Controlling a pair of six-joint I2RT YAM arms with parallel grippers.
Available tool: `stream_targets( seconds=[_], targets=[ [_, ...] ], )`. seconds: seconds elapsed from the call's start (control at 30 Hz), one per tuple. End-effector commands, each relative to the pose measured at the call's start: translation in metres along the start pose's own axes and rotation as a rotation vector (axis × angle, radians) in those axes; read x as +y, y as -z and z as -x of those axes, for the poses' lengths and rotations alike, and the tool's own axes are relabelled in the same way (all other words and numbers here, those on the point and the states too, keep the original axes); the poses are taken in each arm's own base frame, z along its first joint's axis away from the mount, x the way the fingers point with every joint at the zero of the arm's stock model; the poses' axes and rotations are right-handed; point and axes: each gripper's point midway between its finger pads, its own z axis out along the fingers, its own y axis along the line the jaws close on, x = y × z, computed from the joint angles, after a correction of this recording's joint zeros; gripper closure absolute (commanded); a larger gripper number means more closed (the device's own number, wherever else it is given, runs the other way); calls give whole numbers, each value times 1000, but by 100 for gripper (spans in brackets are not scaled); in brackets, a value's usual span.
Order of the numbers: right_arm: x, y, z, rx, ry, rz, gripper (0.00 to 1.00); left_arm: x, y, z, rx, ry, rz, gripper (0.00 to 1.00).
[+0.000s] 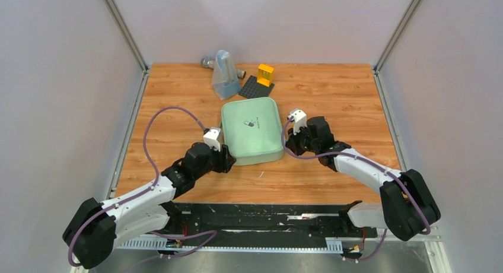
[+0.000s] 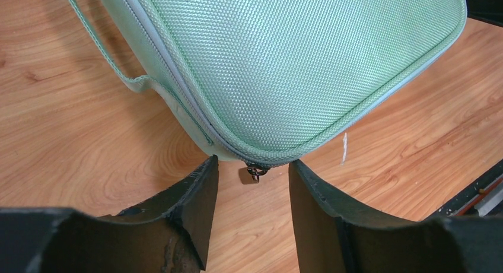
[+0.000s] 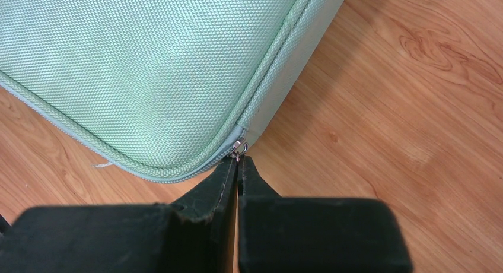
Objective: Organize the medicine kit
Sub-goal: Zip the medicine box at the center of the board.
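Note:
The medicine kit (image 1: 251, 132) is a mint-green zipped case lying flat in the middle of the table, lid closed. My left gripper (image 1: 229, 160) is at its near-left corner. In the left wrist view that gripper (image 2: 253, 165) is open, its jaws standing either side of a small metal zipper pull (image 2: 249, 175) that hangs from the kit (image 2: 296, 65), without touching it. My right gripper (image 1: 287, 145) is at the kit's right side. In the right wrist view it (image 3: 238, 161) is shut on a second zipper pull (image 3: 238, 146) at the corner of the kit (image 3: 148, 77).
A translucent bluish pouch (image 1: 224, 77), a dark grey studded baseplate (image 1: 256, 86) with a yellow block (image 1: 265, 75) and a grey metal piece (image 1: 207, 62) sit at the back. The kit's carry strap (image 2: 112, 65) bows out from its left side. White walls enclose the table.

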Motion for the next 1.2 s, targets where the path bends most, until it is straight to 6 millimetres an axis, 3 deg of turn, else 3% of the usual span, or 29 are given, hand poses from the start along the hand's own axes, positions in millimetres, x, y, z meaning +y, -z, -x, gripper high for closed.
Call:
stream_targets(
  seconds=[0.0,0.4,0.73,1.17],
  targets=[
    [2,1,40,-102,-7,17,100,-1,-3,13,-76,-10,12,48],
    [3,0,40,-93,-16,21,100,6,-8,2,-58,-21,54,52],
    [3,1,39,-85,-21,21,100,5,-15,2,-82,-13,63,66],
    [4,2,30,-64,-30,25,100,6,-14,13,-111,-45,77,92]
  ],
)
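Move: The left zipper pull, hanging at the near-left corner of the medicine box, lies about 2 cm below my left hand point and 1 cm ahead, between its half-open fingers. The box's middle is some 10 cm ahead and 7 cm to the right, and its strap handle about 9 cm ahead and 3 cm left. My right hand already holds the right pull between its shut fingers; from that hand the left pull is about 16 cm left and 4 cm back. With my left fingers still pointing forward, right and down, I sink about 2 cm astride the left pull at the box's near-left corner, then ease under 1 cm forward while closing from roughly half open to almost shut, to pinch the pull at the fingertips. My right hand stays put, shut on its own pull at the near-right corner. ##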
